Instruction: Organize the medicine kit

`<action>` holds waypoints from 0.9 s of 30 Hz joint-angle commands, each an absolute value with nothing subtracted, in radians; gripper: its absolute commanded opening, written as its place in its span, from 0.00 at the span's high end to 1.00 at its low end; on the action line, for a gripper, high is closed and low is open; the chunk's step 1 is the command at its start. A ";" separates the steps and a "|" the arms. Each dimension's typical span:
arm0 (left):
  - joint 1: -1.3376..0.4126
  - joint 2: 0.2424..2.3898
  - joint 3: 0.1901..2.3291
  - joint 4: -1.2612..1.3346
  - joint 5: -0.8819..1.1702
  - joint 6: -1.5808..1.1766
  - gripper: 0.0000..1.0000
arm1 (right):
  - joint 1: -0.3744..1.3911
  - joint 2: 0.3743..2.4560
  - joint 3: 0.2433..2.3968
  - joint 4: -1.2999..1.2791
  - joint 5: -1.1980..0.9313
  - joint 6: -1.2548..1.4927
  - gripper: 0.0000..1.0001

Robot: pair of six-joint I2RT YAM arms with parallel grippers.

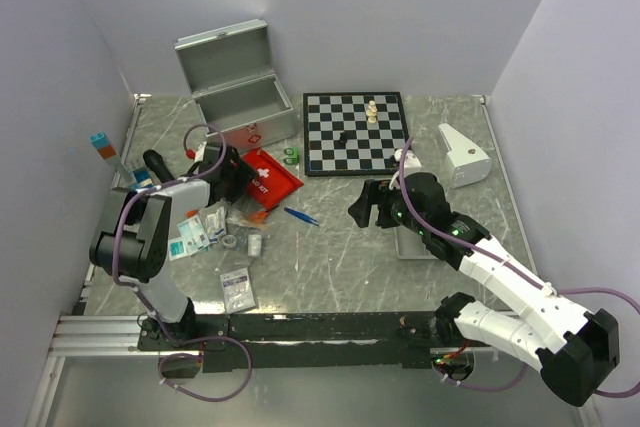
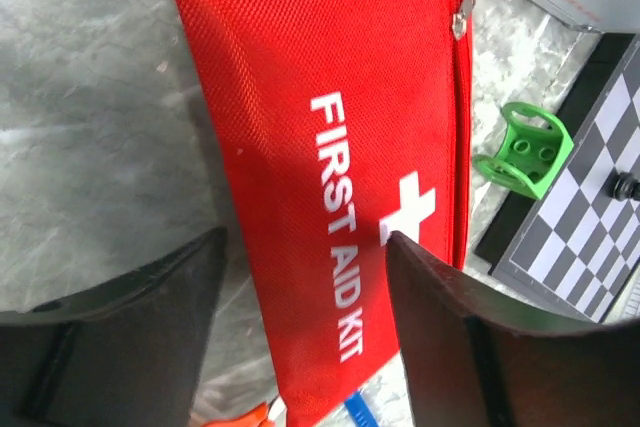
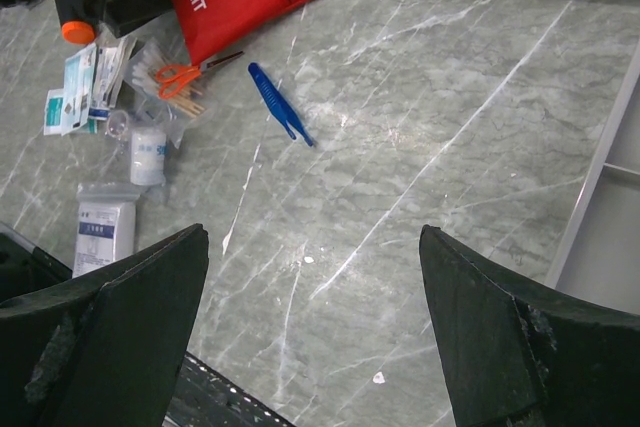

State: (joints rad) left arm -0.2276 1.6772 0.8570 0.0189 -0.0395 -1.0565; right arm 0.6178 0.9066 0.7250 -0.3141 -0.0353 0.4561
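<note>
The medicine kit's silver case [image 1: 240, 97] stands open at the back left, lid up. Its flat red pouch [image 1: 272, 175] lies on the table in front of it, white cross and "FIRST AID KIT" facing up [image 2: 330, 147]. My left gripper [image 2: 305, 242] hangs open over the pouch's near end: one finger above the bare table, the other above the pouch's edge by the cross. From above, the left gripper [image 1: 235, 172] is at the pouch's left side. My right gripper [image 3: 315, 237] is wide open above bare table, holding nothing, and sits mid-table [image 1: 365, 205].
Blue tweezers [image 3: 280, 105], orange scissors [image 3: 185, 75], a gauze roll [image 3: 147, 155] and packets [image 1: 237, 289] lie scattered front left. A chessboard [image 1: 355, 132] with pieces sits at the back, a green piece [image 2: 525, 147] beside it. A grey tray [image 3: 600, 217] and a white object [image 1: 462, 155] are on the right.
</note>
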 commanded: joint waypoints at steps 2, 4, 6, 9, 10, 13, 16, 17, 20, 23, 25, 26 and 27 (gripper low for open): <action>-0.224 1.743 0.879 0.052 -0.023 -1.042 0.35 | 0.620 0.908 0.738 -0.282 -0.041 0.460 0.08; -0.225 1.746 0.877 0.070 -0.018 -1.040 0.43 | 0.620 0.904 0.739 -0.288 -0.037 0.459 0.08; -0.225 1.749 0.888 0.069 -0.018 -1.028 0.56 | 0.620 0.897 0.738 -0.294 -0.032 0.457 0.08; -0.224 1.744 0.891 0.067 -0.018 -1.020 0.81 | 0.620 0.891 0.736 -0.302 -0.026 0.457 0.07; -0.225 1.740 0.890 0.069 -0.018 -1.019 0.88 | 0.620 0.890 0.735 -0.302 -0.028 0.459 0.07; -0.225 1.703 0.874 0.063 -0.015 -1.022 0.99 | 0.618 0.885 0.733 -0.301 -0.032 0.465 0.07; -0.227 1.603 0.855 0.023 -0.017 -1.016 0.99 | 0.620 0.879 0.747 -0.314 -0.038 0.463 0.07; -0.227 1.562 0.844 0.012 -0.012 -1.009 0.99 | 0.620 0.877 0.753 -0.318 -0.038 0.459 0.07; -0.239 1.429 0.816 -0.040 -0.009 -0.964 0.99 | 0.620 0.876 0.775 -0.324 -0.049 0.445 0.07; -0.274 1.292 0.784 -0.029 0.053 -0.895 0.99 | 0.620 0.888 0.808 -0.330 -0.083 0.433 0.07; -0.296 1.176 0.733 0.044 0.127 -0.865 0.99 | 0.620 0.893 0.830 -0.324 -0.116 0.419 0.07; -0.307 1.126 0.710 0.067 0.167 -0.862 0.99 | 0.620 0.891 0.836 -0.318 -0.136 0.416 0.07; -0.314 1.086 0.692 0.093 0.198 -0.861 0.99 | 0.620 0.885 0.841 -0.307 -0.149 0.416 0.07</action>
State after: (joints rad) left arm -0.2787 1.2404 0.7582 -0.0063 0.0429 -0.9272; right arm 0.6178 0.8982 0.7677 -0.3443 -0.0784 0.4431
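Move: The first aid kit lies between and just under the left hand's open fingers, its middle about 3 cm to the right, 2 cm ahead and 2 cm below. From this hand, the silver case stands some 14 cm ahead, 1 cm left; the green holder 4 cm ahead, 9 cm right; the orange scissors 9 cm back, 3 cm right. From the right hand, the kit is about 14 cm ahead, 24 cm left and 17 cm below. The red first aid kit is pinched by the left hand, which settles 1 to 2 cm farther down and shuts its fingers on the fabric towards the kit's left side. Then it lifts quickly some 13 cm off the table, drawing back about 5 cm and slightly right, while the fingers tip upward about 20 degrees and the hand turns a little clockwise. ##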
